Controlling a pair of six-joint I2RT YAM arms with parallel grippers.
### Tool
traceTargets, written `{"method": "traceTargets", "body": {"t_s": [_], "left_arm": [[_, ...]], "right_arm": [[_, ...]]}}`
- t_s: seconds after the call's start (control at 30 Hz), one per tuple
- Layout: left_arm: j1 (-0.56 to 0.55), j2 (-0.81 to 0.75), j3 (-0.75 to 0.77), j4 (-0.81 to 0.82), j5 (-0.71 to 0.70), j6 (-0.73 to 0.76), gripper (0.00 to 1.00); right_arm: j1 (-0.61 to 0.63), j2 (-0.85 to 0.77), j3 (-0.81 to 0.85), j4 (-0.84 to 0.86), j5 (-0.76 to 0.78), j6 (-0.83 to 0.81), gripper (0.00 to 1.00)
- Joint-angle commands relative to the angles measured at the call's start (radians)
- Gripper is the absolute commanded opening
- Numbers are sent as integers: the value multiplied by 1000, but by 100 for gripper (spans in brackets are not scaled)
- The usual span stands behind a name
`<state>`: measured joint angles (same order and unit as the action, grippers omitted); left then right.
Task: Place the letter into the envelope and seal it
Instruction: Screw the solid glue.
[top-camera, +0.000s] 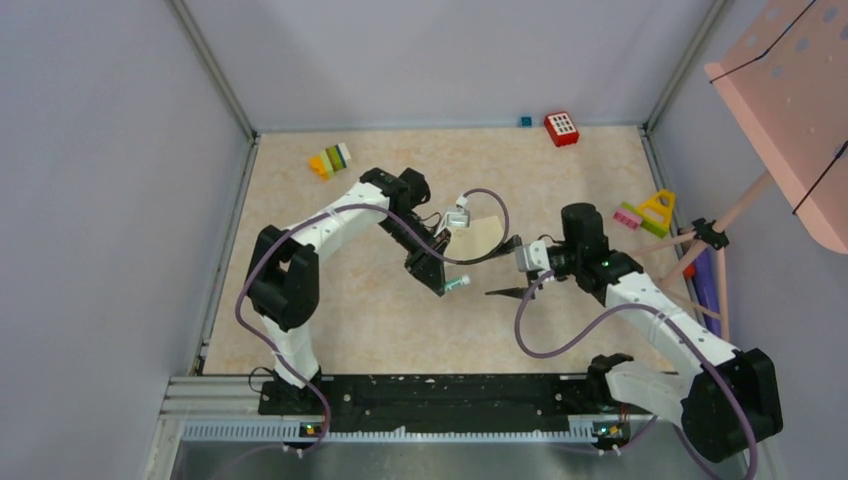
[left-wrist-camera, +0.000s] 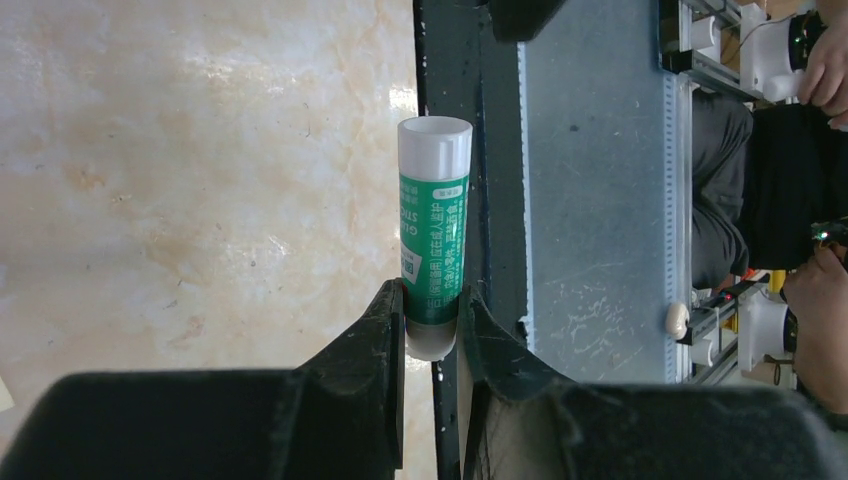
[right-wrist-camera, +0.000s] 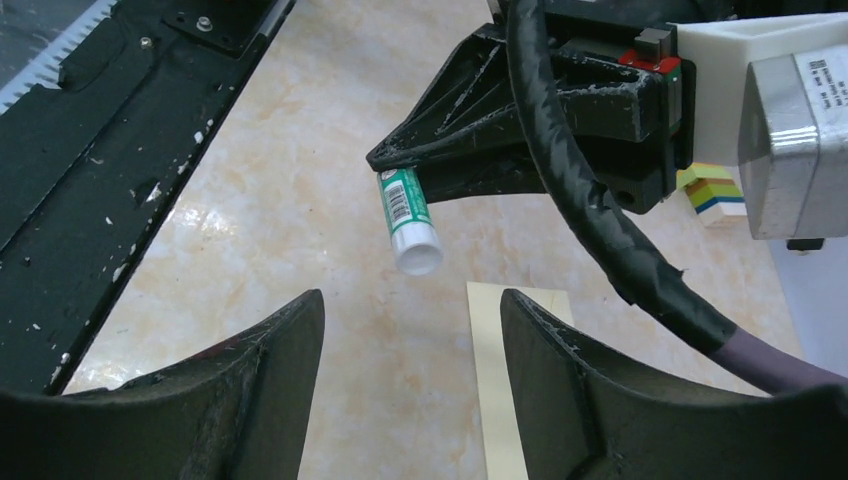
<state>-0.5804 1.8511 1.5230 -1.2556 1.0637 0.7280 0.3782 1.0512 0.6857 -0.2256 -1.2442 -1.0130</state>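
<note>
My left gripper (left-wrist-camera: 432, 320) is shut on the base of a green glue stick (left-wrist-camera: 434, 230) with a white cap, held above the table near its middle (top-camera: 458, 284). The pale cream envelope (top-camera: 482, 238) lies flat just behind that gripper (top-camera: 445, 283), partly covered by its cable. In the right wrist view a strip of the envelope (right-wrist-camera: 495, 380) shows beside the right finger. My right gripper (right-wrist-camera: 410, 297) is open and empty, hovering to the right of the glue stick (right-wrist-camera: 408, 215), with its jaws toward it (top-camera: 505, 290). The letter is out of view.
Toy blocks (top-camera: 330, 160) lie at the back left. A red block (top-camera: 561, 128) and a small blue cube (top-camera: 525, 121) sit at the back wall. A pink and yellow toy (top-camera: 645, 212) is at the right edge, beside a pink stand (top-camera: 790, 100). The black rail (top-camera: 430, 395) runs along the front.
</note>
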Motion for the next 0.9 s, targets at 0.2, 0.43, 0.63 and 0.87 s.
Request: {"method": "traceTargets", "body": {"t_s": [0.2,0.43,0.63,0.87], "left_arm": [[-32,-26,26,58,1,-44,2],[-37,-7,42,5,31,1,2],[-42,5,56,-31,48,30,2],[-56,16,59,-42,42,38,2]], "right_arm": [[83,58,-5,112,11,29,60],[107,83,-7,124,8,39,51],[119,89,-14,156,19,56,48],[138,101,-21,198,22,91,39]]}}
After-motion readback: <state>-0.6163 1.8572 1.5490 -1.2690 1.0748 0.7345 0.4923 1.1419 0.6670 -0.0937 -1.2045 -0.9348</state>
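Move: The left hand grips the solid glue by its base; its white cap lies about 4 cm to that hand's right, 2 cm ahead and 3 cm above. From the open right hand, the cap is roughly 4 cm left, 1 cm back and 2 cm lower. The pale envelope lies on the table about 5 cm ahead of the right hand, 3 cm left and some 18 cm below. Right hand slides about 3 cm left and 2 cm down onto the held solid glue's cap, fingers partly closing. ##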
